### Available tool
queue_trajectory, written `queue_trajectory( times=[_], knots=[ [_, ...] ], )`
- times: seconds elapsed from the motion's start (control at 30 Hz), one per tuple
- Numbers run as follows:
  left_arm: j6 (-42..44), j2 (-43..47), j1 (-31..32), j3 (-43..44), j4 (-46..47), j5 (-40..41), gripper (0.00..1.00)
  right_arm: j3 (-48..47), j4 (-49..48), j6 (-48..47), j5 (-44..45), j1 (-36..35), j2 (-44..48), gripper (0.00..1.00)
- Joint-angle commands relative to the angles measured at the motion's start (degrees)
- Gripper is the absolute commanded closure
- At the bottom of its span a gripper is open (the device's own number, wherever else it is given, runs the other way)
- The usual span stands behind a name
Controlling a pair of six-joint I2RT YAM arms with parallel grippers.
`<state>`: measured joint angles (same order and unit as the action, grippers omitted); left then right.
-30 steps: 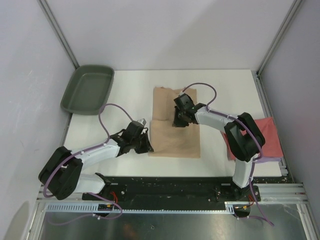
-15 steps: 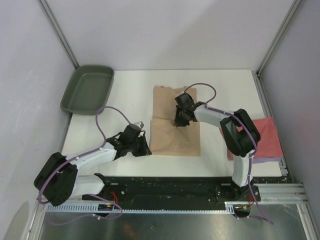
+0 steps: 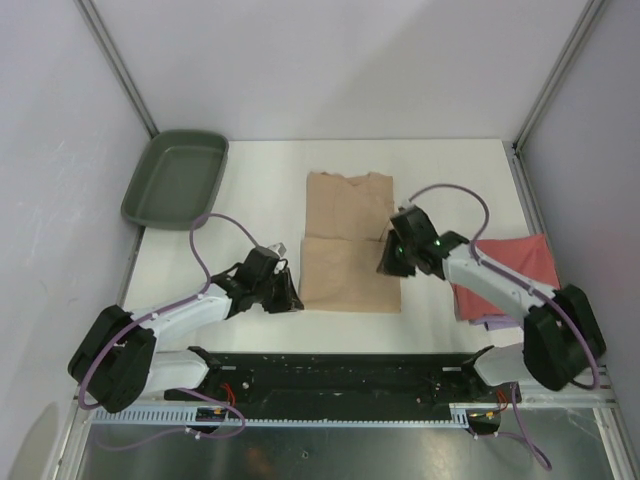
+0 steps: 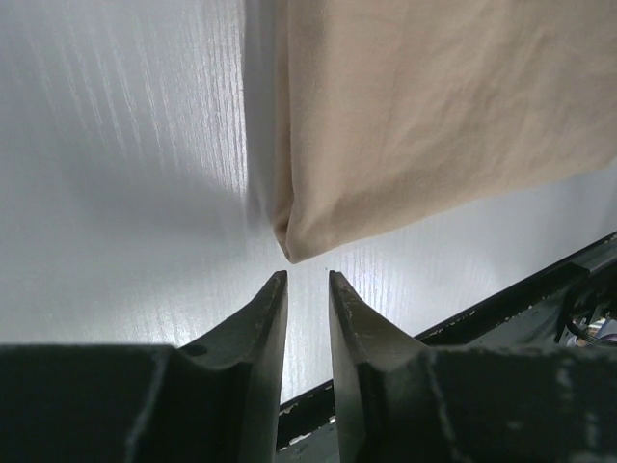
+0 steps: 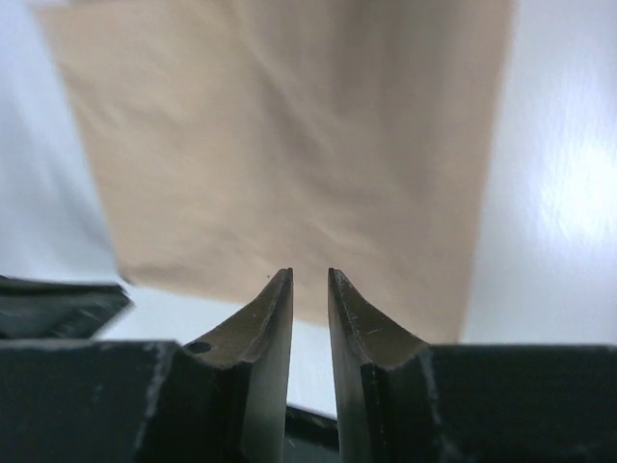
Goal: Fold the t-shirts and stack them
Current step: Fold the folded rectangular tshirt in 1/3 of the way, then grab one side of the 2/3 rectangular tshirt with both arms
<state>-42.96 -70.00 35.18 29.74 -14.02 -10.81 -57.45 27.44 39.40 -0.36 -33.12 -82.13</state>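
A tan t-shirt (image 3: 346, 225) lies flat mid-table, its near half folded double (image 3: 348, 275). My left gripper (image 3: 292, 299) sits just off the shirt's near left corner (image 4: 294, 246). In the left wrist view its jaws (image 4: 308, 281) stand a little apart with only table between them. My right gripper (image 3: 384, 264) hovers at the shirt's right edge, jaws (image 5: 309, 276) narrowly open and empty above the tan cloth (image 5: 289, 145). A coral-red t-shirt (image 3: 520, 268) lies at the right on a pale lavender one (image 3: 482, 322), partly hidden by the right arm.
A dark green tray (image 3: 176, 178) stands at the back left corner. The black base rail (image 3: 350, 368) runs along the near edge. Grey walls and frame posts close in the table on three sides.
The left gripper has opened and let go of the tan shirt's near left corner. The right arm has swung from the shirt's upper middle out to its right edge.
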Motion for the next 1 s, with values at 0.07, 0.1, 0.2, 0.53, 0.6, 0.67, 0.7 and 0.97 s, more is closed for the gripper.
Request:
queue_trajectory(
  times=[0.07, 0.1, 0.2, 0.53, 0.6, 0.67, 0.7, 0.97],
  knots=[
    [2.07, 1.17, -0.63, -0.21, 0.52, -2.85, 0.71, 13.56, 5.68, 5.37, -1.22, 0.55, 13.94, 0.72],
    [2.17, 1.04, -0.64, -0.34, 0.55, -2.96, 0.70, 14.85, 5.95, 5.97, -1.27, 0.66, 15.47, 0.72],
    [2.38, 0.69, -0.64, -0.67, 0.57, -3.03, 0.70, 17.05, 6.56, 6.85, -1.17, 1.25, 18.11, 0.71],
    [2.20, 0.57, -0.72, -0.78, 0.57, -2.82, 0.69, 20.71, 3.93, 6.71, -2.30, 1.94, 16.36, 0.71],
    [2.12, 0.52, -0.79, -0.61, 0.57, -2.77, 0.69, 21.15, 2.97, 6.80, -2.52, 1.93, 15.63, 0.71],
    [2.08, 0.51, -0.74, -0.50, 0.57, -2.76, 0.69, 21.50, 2.20, 6.94, -2.60, 1.97, 15.03, 0.71],
    [2.08, 0.49, -0.78, -0.49, 0.57, -2.79, 0.69, 21.68, 1.84, 7.02, -2.61, 1.95, 14.74, 0.71],
    [2.13, 1.22, -1.06, -0.86, 0.48, -2.61, 0.69, 24.13, -0.36, 7.48, -1.63, 1.92, 13.47, 0.71]
  ],
)
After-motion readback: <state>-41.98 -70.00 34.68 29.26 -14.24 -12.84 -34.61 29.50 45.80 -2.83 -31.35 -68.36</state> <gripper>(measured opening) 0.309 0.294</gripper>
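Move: The t-shirt's near right corner lies about 8 cm back from the right hand, 6 cm to its right and 9 cm below. The hem line across the shirt is some 11 cm ahead, 8 cm left; the red stack is roughly 35 cm right and about level. The near left corner sits just past the left fingertips, 1 cm ahead, 1 cm right and 2 cm below, with the right corner 27 cm to that hand's right. The right hand draws back 10 cm, sinking 7 and sliding right, slightly open, to the shirt's near right corner. ##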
